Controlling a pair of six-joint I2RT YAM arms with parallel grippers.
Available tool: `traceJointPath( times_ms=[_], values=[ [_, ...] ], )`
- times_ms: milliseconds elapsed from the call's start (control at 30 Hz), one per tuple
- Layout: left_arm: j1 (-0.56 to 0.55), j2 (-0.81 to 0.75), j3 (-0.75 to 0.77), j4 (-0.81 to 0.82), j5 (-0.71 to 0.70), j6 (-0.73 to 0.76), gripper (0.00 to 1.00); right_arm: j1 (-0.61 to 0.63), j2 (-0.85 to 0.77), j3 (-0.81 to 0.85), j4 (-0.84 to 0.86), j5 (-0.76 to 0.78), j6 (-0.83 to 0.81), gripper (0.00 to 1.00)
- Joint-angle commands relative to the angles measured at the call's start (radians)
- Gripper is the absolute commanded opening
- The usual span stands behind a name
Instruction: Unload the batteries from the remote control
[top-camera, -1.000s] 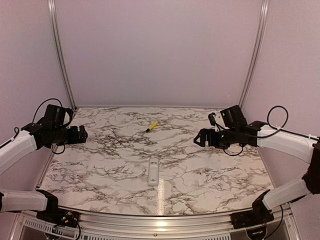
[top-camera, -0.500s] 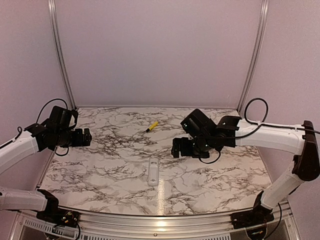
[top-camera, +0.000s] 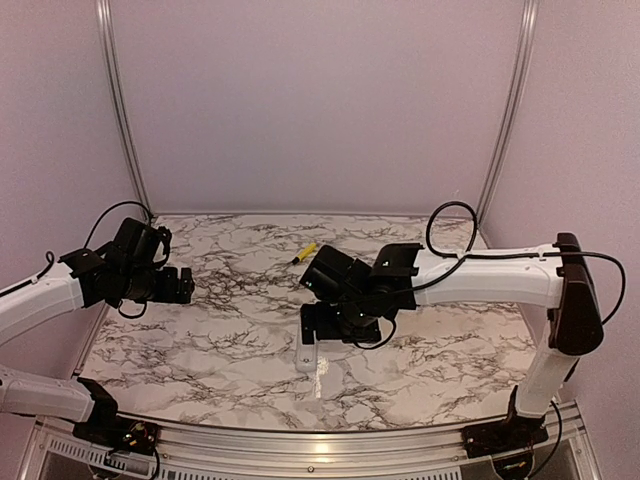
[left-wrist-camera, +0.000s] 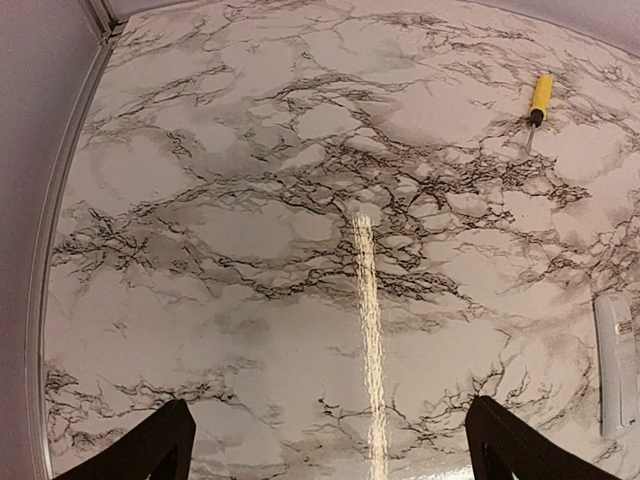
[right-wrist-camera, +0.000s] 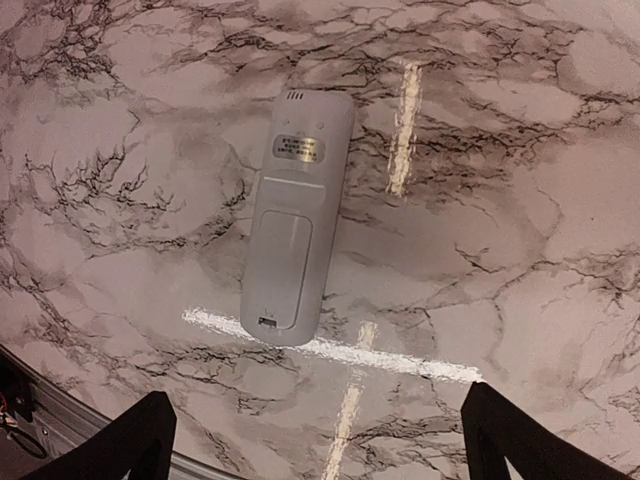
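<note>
The white remote control (right-wrist-camera: 295, 215) lies flat on the marble table with its back face up and the battery cover shut. It also shows in the top view (top-camera: 306, 355) and at the right edge of the left wrist view (left-wrist-camera: 615, 365). The batteries are hidden. My right gripper (right-wrist-camera: 320, 440) is open and empty, hovering well above the remote, with its fingertips (right-wrist-camera: 510, 430) wide apart; the top view shows it (top-camera: 324, 324) over the remote's far end. My left gripper (left-wrist-camera: 330, 460) is open and empty, raised over the left side of the table (top-camera: 180, 285).
A yellow-handled screwdriver (top-camera: 304, 252) lies at the back middle of the table, also in the left wrist view (left-wrist-camera: 540, 98). Pale walls and metal corner posts (top-camera: 118, 110) enclose the table. The table's metal front rail (top-camera: 300, 432) runs close to the remote's near end.
My right arm has swung far left and down, from the right side of the table to above the remote. My left gripper has moved a little right and lower.
</note>
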Motion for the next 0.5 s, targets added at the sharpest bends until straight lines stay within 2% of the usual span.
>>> traceJointPath(
  times_ms=[0,267,467],
  values=[
    [-0.004,0.019,0.010,-0.029,0.000,-0.004,0.99,0.037,0.043,0.063,-0.038,-0.009,0.067,0.98],
    [-0.035,-0.003,0.008,-0.033,-0.006,-0.007,0.99,0.076,0.152,0.149,-0.050,-0.026,0.142,0.96],
    [-0.050,-0.017,0.007,-0.035,-0.017,-0.009,0.99,0.086,0.269,0.270,-0.121,-0.022,0.185,0.94]
  ],
)
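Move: The remote control lies face down about 5 cm to the right hand's left, some 4 cm ahead and roughly 11 cm below. The yellow screwdriver is about 29 cm farther out than the remote and a centimetre more to the left. From the idle left hand, the remote is some 27 cm to the right, about 4 cm back and 14 cm below. The open right hand glides about 5 cm left towards the remote, sinking some 3 cm and easing slightly back. ##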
